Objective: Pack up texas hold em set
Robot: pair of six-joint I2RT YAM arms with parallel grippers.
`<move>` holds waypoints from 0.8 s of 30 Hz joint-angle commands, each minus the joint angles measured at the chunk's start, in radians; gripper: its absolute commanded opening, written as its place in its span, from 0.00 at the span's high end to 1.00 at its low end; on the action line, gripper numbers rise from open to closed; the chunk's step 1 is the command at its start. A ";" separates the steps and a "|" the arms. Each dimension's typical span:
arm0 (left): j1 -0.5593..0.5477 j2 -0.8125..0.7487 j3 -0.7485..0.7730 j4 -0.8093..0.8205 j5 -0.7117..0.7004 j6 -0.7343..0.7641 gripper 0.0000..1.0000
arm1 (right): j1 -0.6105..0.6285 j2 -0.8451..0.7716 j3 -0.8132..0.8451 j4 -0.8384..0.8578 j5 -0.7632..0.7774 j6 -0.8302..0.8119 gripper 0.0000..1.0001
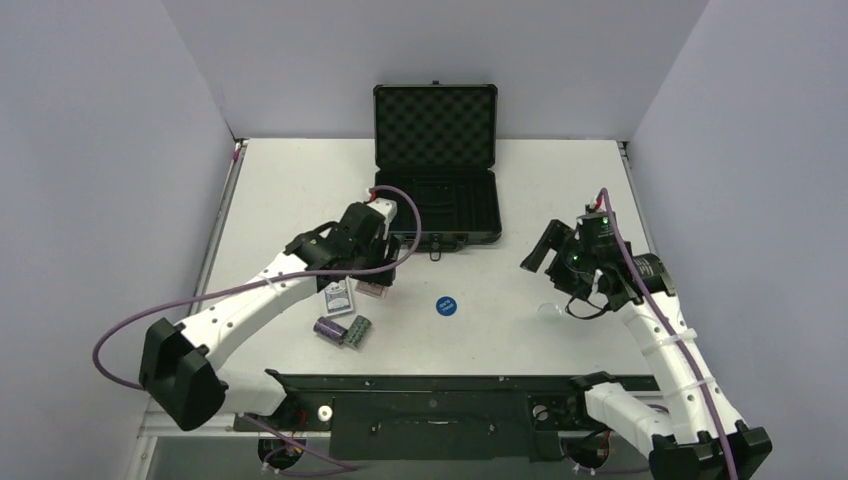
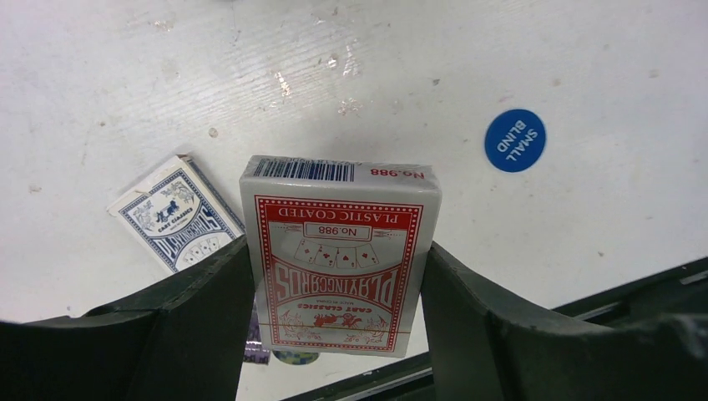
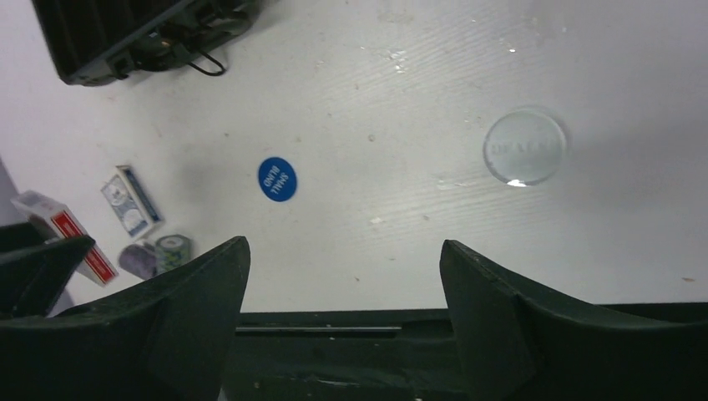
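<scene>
The black case (image 1: 436, 170) lies open at the back, its foam lid upright. My left gripper (image 2: 338, 249) is shut on the red card deck (image 2: 338, 259), held edge to edge above the table, just in front of the case. The blue deck (image 2: 177, 215) lies flat below it to the left. Purple and green chip stacks (image 1: 343, 330) lie on their sides nearer the front. The blue disc (image 1: 446, 305) sits mid-table. My right gripper (image 3: 344, 244) hangs open and empty above the table; the clear disc (image 3: 525, 147) lies ahead of it to the right.
A black rail (image 1: 430, 385) runs along the near table edge between the arm bases. Grey walls close the table at left, right and back. The left arm's purple cable (image 1: 405, 205) loops over the case's front left corner.
</scene>
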 commanded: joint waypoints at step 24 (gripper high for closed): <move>0.178 -0.398 -0.153 -0.034 0.200 0.090 0.92 | -0.004 0.776 0.349 0.355 -0.021 0.488 0.54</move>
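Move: The left gripper still holds the red card deck about 13 cm above the table; the blue deck lies some 11 cm left and 1 cm ahead of it, the green chip roll 6 cm left and 7 cm back, the purple roll 12 cm left and 7 cm back. From the empty right gripper, the open case's near right corner is about 18 cm ahead, 3 cm left and 15 cm down, the clear dealer chip 7 cm right, level, 19 cm down. Swing the empty right gripper forward about 16 cm, a little left and down, to just above the case's near right corner, narrowing the fingers to about half open while the wrist turns clockwise some 20 degrees and tips down. Keep the left grip on the red deck; lift it, carry it left and back about 7 cm towards above the green chip roll, then start sinking. ##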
